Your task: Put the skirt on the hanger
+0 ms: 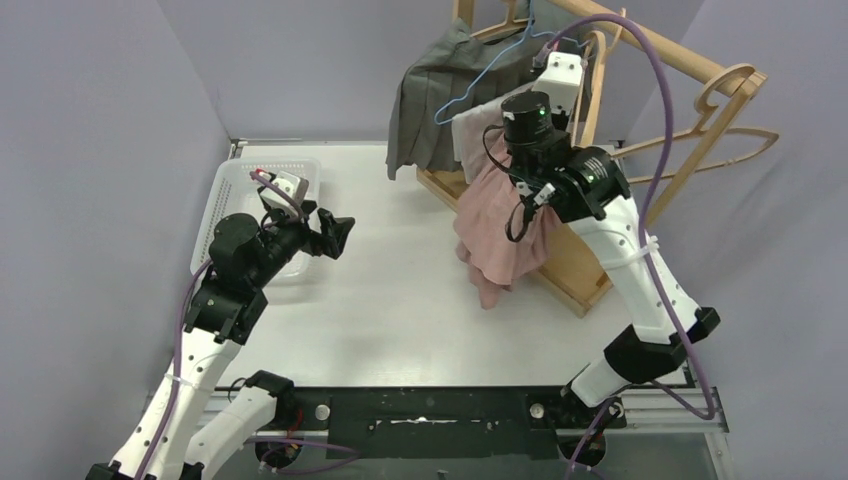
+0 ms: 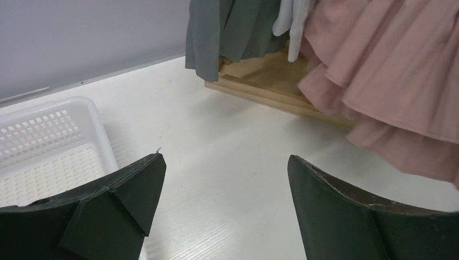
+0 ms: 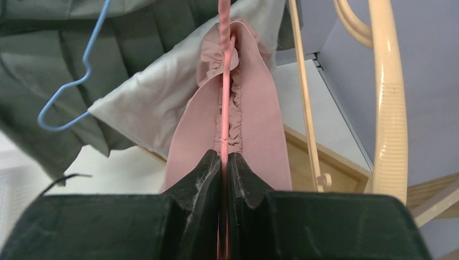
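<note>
A pink tiered skirt hangs in front of the wooden rack, with its elastic waistband gathered round a thin pink hanger. My right gripper is shut on that hanger's rod, just below the waistband, up at the rack's rail. The skirt's ruffles fill the upper right of the left wrist view. My left gripper is open and holds nothing; it hovers over the white table left of the skirt, and only tabletop shows between its fingers.
A grey pleated skirt and a white cloth on a blue wire hanger hang on the wooden rack beside the pink skirt. Wooden hangers hang at the right. A white perforated basket stands at the table's left.
</note>
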{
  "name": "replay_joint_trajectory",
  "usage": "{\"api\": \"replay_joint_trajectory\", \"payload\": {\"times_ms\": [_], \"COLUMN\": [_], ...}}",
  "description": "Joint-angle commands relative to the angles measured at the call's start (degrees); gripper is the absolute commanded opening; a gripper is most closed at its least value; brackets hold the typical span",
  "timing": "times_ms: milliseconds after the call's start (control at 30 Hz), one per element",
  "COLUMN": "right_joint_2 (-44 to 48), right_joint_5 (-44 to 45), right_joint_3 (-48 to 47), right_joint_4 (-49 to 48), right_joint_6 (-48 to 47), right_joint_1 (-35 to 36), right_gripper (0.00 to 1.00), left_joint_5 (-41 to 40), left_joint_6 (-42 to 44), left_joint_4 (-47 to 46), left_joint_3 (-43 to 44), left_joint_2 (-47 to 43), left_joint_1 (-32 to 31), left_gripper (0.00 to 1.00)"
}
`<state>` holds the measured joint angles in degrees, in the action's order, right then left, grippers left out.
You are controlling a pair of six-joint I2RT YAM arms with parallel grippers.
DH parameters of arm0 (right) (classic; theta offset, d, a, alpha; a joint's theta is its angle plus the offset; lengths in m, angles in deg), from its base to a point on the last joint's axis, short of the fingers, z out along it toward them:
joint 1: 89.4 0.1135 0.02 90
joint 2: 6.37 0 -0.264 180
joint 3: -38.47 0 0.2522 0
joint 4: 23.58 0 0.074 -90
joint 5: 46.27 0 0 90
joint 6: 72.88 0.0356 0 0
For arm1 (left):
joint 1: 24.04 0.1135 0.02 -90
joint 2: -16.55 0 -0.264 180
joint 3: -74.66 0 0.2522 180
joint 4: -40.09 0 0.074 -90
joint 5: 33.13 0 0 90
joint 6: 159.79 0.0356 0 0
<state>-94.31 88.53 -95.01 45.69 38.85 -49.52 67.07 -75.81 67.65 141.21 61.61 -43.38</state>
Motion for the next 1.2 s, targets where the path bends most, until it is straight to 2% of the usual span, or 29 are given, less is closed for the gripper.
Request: {"api": "replay_joint_trajectory", "payload": {"times_ms": [0, 200, 300, 400, 567, 667, 900, 1067, 1167], "right_joint_2": [-2.0, -5.8, -6.0, -5.8, -5.4, -5.2, -6.9, -9.3, -10.0], "right_joint_5": [11.0, 22.6, 27.5, 30.3, 32.7, 30.9, 24.9, 17.9, 14.7], "right_joint_3": [-4.0, -7.7, -7.5, -5.7, -0.2, 1.1, -2.9, -8.7, -8.9], "right_joint_4": [-10.1, -10.5, -12.6, -21.5, -44.0, -49.6, -44.1, -29.8, -26.9], "right_joint_6": [1.1, 2.2, -0.2, -9.0, -30.6, -36.4, -35.0, -22.6, -19.6], "right_joint_1": [-2.5, -2.4, -1.7, -1.1, -0.9, -0.4, -2.1, -7.1, -9.5], "right_gripper": [0.0, 0.0, 0.0, 0.0, 0.0, 0.0, 0.0, 0.0, 0.0], "left_joint_5": [-0.8, -1.2, -1.9, -2.3, -2.6, -2.8, -2.5, -1.9, -1.5], "left_joint_6": [1.7, 2.8, 3.1, 3.5, 4.0, 4.1, 3.7, 3.1, 2.6], "left_joint_4": [-0.8, 0.5, 0.8, 1.0, 0.9, 0.9, 0.6, 0.2, 0.1], "left_joint_3": [0.4, 0.9, 1.1, 1.1, 1.4, 1.2, 0.5, 0.4, 0.5], "left_joint_2": [-0.2, -0.3, -0.1, 0.2, 0.7, 0.6, 0.7, 0.9, 1.1], "left_joint_1": [0.3, 0.2, -0.1, -0.4, -0.9, -0.9, -0.9, -0.9, -0.9], "left_gripper": [0.85, 0.85, 0.85, 0.85, 0.85, 0.85, 0.85, 0.85, 0.85]}}
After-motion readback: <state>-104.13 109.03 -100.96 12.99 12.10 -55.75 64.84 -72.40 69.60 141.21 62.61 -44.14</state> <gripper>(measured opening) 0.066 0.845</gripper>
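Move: The right hand already grips one arm of the pink hanger. The free stretch of the rack's top rail is some 13 cm ahead, 10 cm to the right and 15 cm above it. The skirt hangs about 7 cm ahead and 12 cm below, straight in front; a wooden hanger is roughly 5 cm ahead, 8 cm right, level, and the blue hanger 12 cm ahead, 7 cm left, slightly higher. From the left hand the rail spot is about 20 cm ahead, 42 cm right, 25 cm up. Forward first, quickly by about 4 cm, then veering right and mostly up by some 8 cm, the right hand carries the pink hanger and its skirt towards the top rail, ending with another short push forward and to the right. Meanwhile the wrist swings some 25 degrees clockwise and tips its fingers up to about level, the fingers keeping their shut grip. ##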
